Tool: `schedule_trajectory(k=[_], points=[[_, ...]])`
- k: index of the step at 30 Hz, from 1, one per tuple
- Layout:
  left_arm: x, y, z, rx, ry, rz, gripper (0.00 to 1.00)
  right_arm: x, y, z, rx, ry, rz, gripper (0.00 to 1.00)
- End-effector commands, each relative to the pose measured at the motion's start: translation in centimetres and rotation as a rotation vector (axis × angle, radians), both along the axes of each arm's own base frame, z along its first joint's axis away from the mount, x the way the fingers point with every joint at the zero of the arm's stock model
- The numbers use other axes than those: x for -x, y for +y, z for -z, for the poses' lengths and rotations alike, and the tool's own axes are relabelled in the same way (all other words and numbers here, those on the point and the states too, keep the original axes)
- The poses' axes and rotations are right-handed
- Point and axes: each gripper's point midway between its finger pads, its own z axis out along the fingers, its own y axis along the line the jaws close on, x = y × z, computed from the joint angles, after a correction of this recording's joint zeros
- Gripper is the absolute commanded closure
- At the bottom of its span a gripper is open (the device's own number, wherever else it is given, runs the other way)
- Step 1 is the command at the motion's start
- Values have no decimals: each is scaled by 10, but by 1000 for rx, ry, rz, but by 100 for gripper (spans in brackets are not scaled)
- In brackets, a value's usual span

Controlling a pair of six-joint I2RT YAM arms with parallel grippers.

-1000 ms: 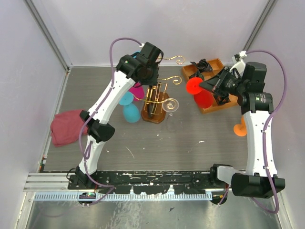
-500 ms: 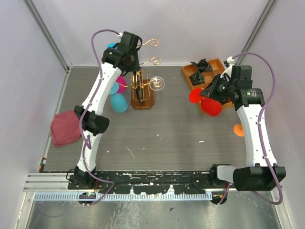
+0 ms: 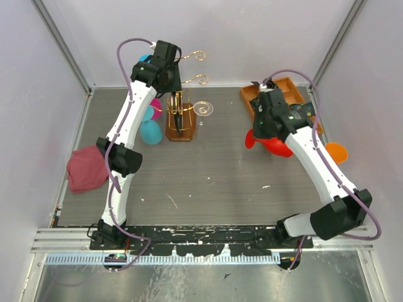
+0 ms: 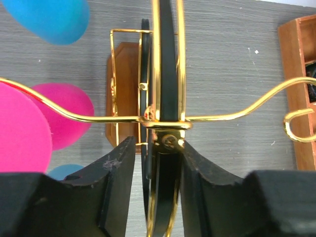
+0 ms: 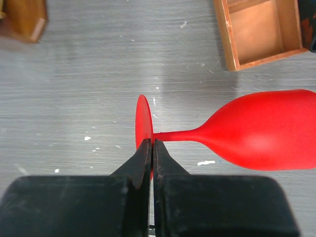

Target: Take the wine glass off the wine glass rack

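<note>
The wine glass rack point(image 3: 179, 128), gold wire on a brown wooden base, stands at the back left of the table. My left gripper point(image 3: 171, 77) sits over its top. In the left wrist view the left gripper point(image 4: 155, 144) straddles the rack's gold centre post point(image 4: 168, 74). The right finger touches the post and a narrow gap shows at the left finger, so it is open. My right gripper point(image 5: 152, 144) is shut on the round foot of a red wine glass point(image 5: 261, 129). The glass lies sideways above the table, clear of the rack point(image 3: 272, 145).
Pink point(image 3: 154, 107), blue point(image 3: 151, 132) and clear point(image 3: 203, 109) glasses hang on or sit by the rack. An orange-brown compartmented tray point(image 3: 280, 85) stands at the back right. An orange glass point(image 3: 335, 151) stands upright at the right. A red cloth point(image 3: 87, 168) lies at the left.
The rack slid left and back together with my left gripper, whose jaws then widened. My right arm lowered the red glass near the tray.
</note>
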Motion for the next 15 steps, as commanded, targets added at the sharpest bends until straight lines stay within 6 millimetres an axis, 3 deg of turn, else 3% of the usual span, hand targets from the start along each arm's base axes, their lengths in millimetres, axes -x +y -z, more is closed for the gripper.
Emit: schedule_trajectory(k=[1,7,12,15], points=[[-2,9,14,-29,32,-8,51,-6,-16,-1,305,-47,107,99],[5,-2,10,-21,29,38,35,-6,-6,30,641,-18,123,99],[15,-7,5,-22,21,74,27,-9,-9,57,936,7,131,99],[20,-4,0,-28,18,80,24,-5,-14,74,1014,48,125,99]])
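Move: The red wine glass, foot pinched in the right fingers and bowl pointing right, is above bare table roughly 21 cm straight below that hand. From there the brown tray is about 8 cm ahead and 8 cm right, the orange glass some 11 cm back and 20 cm right. The left fingers straddle the top of the rack's post, about 2 cm below; the magenta glass hangs 4 cm back and 6 cm left, the clear glass 8 cm back and 8 cm right, both about 10 cm down. The red wine glass, still pinched by its foot, is lowered about 9 cm almost straight down towards the bare table while the right hand rolls nearly 50 degrees, its right side rising, so the bowl swings upward. Meanwhile the left hand opens wider off the rack's post and sinks about 4 cm astride it, easing slightly back. ##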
